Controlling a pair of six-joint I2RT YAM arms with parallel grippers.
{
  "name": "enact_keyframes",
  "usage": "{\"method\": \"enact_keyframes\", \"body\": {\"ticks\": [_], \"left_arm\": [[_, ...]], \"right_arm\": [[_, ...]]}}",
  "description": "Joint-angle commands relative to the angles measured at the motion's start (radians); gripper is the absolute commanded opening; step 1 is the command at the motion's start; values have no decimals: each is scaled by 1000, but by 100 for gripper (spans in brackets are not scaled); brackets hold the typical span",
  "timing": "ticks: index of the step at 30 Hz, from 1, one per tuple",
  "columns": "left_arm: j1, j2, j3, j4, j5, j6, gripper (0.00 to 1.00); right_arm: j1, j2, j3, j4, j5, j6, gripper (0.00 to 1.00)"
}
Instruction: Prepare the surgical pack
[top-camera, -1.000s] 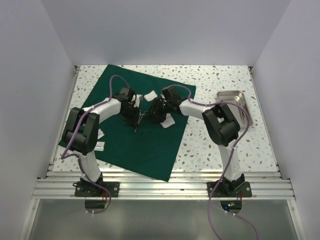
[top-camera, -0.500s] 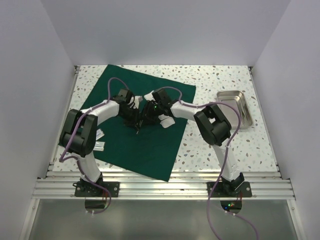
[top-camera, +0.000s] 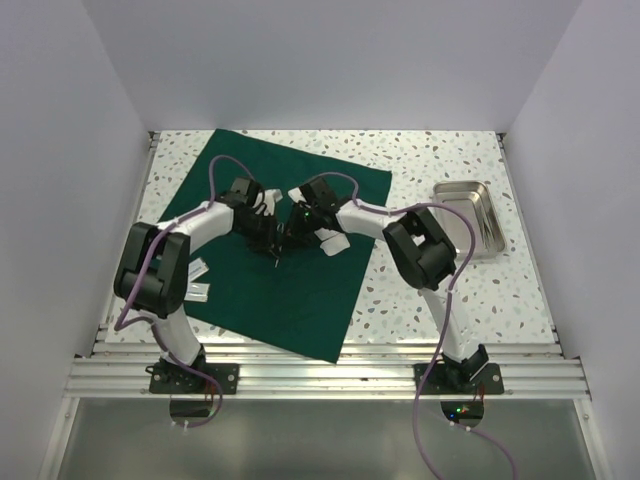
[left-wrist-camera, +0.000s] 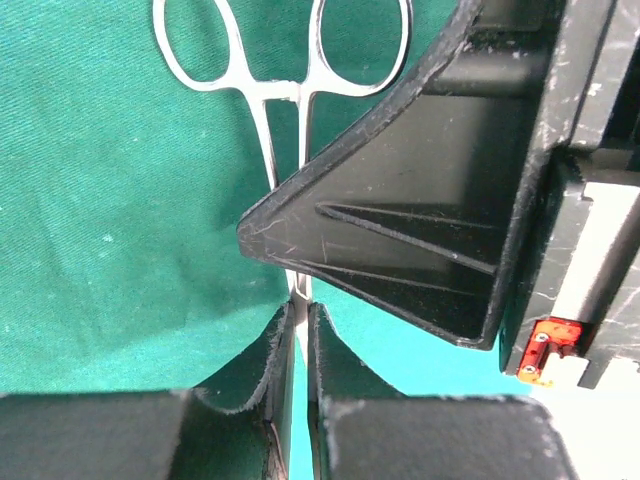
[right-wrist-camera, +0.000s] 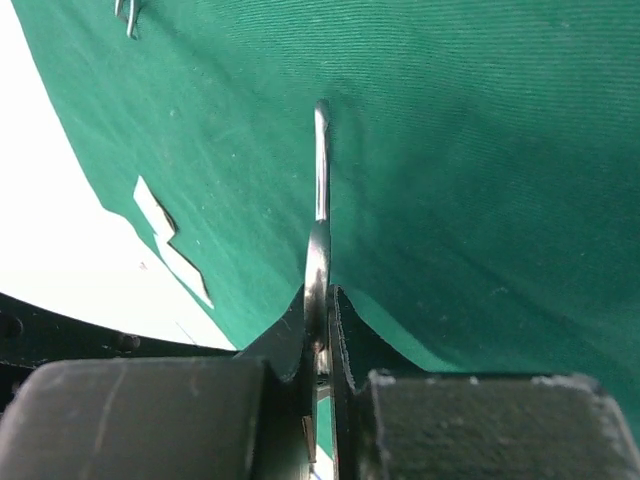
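The dark green cloth lies spread flat on the table. Over its middle both grippers meet on one thin metal forceps. Its ring handles point away from my left gripper, which is shut on the tip end. My right gripper is shut on the forceps further along, and its black finger crosses the shanks in the left wrist view. From above, the left gripper and right gripper nearly touch. The steel tray stands off the cloth at the right. White gauze pads lie beside the grippers.
Two more white pads lie at the cloth's left edge, seen also in the right wrist view as white pieces. Another metal tip shows at the top left there. White walls enclose the speckled table on three sides.
My right arm has swung left to the left gripper, and its jaws have closed on the forceps. The left gripper has kept its hold and barely moved.
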Motion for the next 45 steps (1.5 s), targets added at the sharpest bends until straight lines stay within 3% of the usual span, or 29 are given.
{"method": "enact_keyframes", "body": {"ticks": [1, 3, 4, 7, 9, 13, 19, 24, 26, 31, 33, 38, 45], "left_arm": [[9, -54, 14, 27, 53, -12, 11], [11, -92, 21, 23, 46, -9, 30], [14, -109, 24, 16, 19, -13, 44], [14, -184, 22, 16, -1, -15, 54], [14, -231, 8, 20, -7, -18, 56], [14, -284, -42, 74, -1, -41, 57], [14, -319, -128, 154, 26, -62, 58], [14, -316, -127, 158, 25, -84, 59], [14, -304, -102, 140, -15, -93, 68], [14, -230, -9, 99, -99, -104, 70], [14, -203, 22, 88, -124, -108, 70], [14, -137, 108, 138, -203, -90, 71], [15, 23, 281, 117, -343, -19, 72]], "right_arm": [[7, -11, 86, -118, 34, -112, 0], [3, -51, 120, -207, 91, -234, 0], [-5, -66, 148, -300, 124, -278, 0], [-48, -159, 163, -463, 259, -418, 0], [-83, -213, 160, -544, 402, -500, 0], [-274, -360, 131, -745, 640, -620, 0], [-501, -436, 105, -790, 934, -839, 0], [-644, -379, 96, -678, 874, -970, 0], [-694, -340, 104, -644, 777, -1001, 0], [-778, -186, 183, -669, 676, -999, 0], [-804, -136, 205, -681, 559, -1002, 0], [-824, -91, 216, -726, 476, -1005, 1], [-850, -118, 188, -723, 439, -926, 35]]}}
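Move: Both hands hold the clamp, the right a couple of centimetres farther out, towards the rings. From the right hand, the tray's middle is roughly 54 cm to the right, 6 ahead and slightly lower; the instruments already inside are some 4 cm right of that middle. The gauze pair is about 14 cm to its right, level. For the left hand, the tweezers lie around 9 cm ahead, 8 left, 3 below; the two upper gauzes sit 15 ahead/7 right and 11 ahead/11 right. Left fingers open and come free of the clamp, which the right hand keeps pinched and swings some 50 cm right over the gauze pair and up about 14 cm, rolling until its fingers point down, then lowers into the tray and begins to open. The left hand rises about 9 cm, eases down and back slightly, then heads forward beyond its start, fingers tipping outward some 20 degrees, opening further. ##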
